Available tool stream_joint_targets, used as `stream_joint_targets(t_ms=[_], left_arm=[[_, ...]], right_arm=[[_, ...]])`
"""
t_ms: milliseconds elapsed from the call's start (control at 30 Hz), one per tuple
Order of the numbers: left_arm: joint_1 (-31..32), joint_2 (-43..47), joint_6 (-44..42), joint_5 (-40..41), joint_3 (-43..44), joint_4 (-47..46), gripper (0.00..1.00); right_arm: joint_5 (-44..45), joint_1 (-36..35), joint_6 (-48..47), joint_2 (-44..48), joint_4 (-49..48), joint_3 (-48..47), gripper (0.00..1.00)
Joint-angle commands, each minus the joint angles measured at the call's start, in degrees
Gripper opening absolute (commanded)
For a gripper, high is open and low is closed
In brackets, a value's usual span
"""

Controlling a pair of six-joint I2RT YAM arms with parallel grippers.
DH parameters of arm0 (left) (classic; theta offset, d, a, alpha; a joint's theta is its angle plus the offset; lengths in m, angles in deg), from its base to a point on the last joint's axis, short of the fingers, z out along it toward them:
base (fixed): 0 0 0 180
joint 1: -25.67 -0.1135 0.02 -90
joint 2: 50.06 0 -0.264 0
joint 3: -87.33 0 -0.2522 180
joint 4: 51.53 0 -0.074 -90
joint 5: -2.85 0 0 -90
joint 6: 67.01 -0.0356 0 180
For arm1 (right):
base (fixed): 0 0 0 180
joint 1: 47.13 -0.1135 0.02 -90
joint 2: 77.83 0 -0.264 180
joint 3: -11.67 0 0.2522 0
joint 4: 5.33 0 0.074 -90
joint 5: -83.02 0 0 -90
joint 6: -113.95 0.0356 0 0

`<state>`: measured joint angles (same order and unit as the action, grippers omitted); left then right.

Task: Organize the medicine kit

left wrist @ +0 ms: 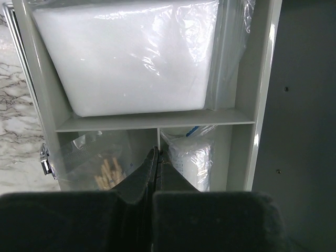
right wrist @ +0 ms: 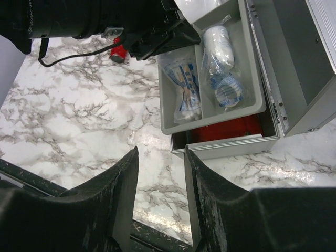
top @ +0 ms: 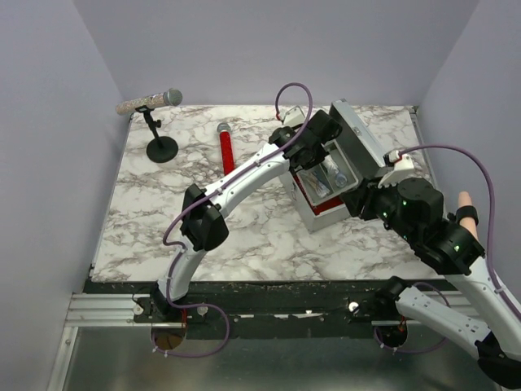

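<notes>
The medicine kit [top: 319, 213] stands open at the table's right of centre, its lid [top: 358, 134] raised behind it. A shallow grey tray [right wrist: 210, 121] is held up over the kit's red inside [right wrist: 231, 128]. The tray holds a bag of wooden sticks [right wrist: 184, 86], a wrapped gauze roll [right wrist: 219, 44] and a tape roll [right wrist: 228, 92]. My left gripper [left wrist: 157, 157] is shut on the tray's divider, holding the tray, near a large white pack [left wrist: 131, 58]. My right gripper [right wrist: 160, 152] hangs open and empty over the marble, in front of the kit's near wall.
A microphone [top: 151, 102] on a black stand [top: 161, 149] sits at the back left. A red cylinder [top: 225, 147] lies left of the kit. The left arm [top: 244, 175] crosses the table's middle. The table's dark near edge [right wrist: 52, 181] runs below my right gripper.
</notes>
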<state>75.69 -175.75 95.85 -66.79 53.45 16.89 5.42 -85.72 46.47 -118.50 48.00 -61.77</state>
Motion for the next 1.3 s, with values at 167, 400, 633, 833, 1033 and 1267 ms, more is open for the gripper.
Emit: stream_joint_targets(t_ms=[167, 400, 633, 833, 1033, 1267], left_arm=[[0.78, -0.17, 2.55, 4.33, -2.36, 2.56, 0.0], [1.13, -2.19, 4.66, 6.18, -2.02, 4.14, 0.0], [1.31, -6.14, 5.27, 5.75, 1.33, 5.03, 0.0], [1.75, -7.29, 5.45, 5.04, 1.24, 4.32, 0.0], [1.75, -7.47, 5.45, 3.99, 1.33, 1.86, 0.0], [1.84, -7.82, 7.12, 2.76, 1.68, 1.77, 0.0]], right_arm=[[-0.8, -0.26, 0.59, 1.11, -0.11, 1.76, 0.49], [-0.98, -0.26, 1.03, 0.67, -0.64, 2.81, 0.49], [-1.15, -0.35, 1.29, 0.24, -0.9, 3.61, 0.49], [-1.15, -0.35, 1.3, 0.06, -0.81, 3.87, 0.49], [-1.59, -0.35, 1.56, -0.12, -0.99, 4.57, 0.49], [-1.51, -0.35, 1.65, -0.11, -0.9, 5.01, 0.49]])
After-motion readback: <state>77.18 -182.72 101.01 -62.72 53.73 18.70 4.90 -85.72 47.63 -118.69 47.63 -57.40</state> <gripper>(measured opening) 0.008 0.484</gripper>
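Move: The left hand pinches the gray tray's divider above the open metal box, whose middle is about 12 cm below, 2 cm back and 1 cm left. The box's raised lid stands some 5 cm ahead, 10 cm right and 6 cm lower; the red cylinder lies roughly 27 cm left, 6 cm ahead and 17 cm below. From the right hand, the box is about 9 cm ahead, 10 cm left and 20 cm below. Still pinching the divider, the left hand lowers the tray about 7 cm into the box; the open right sinks 3 cm. ##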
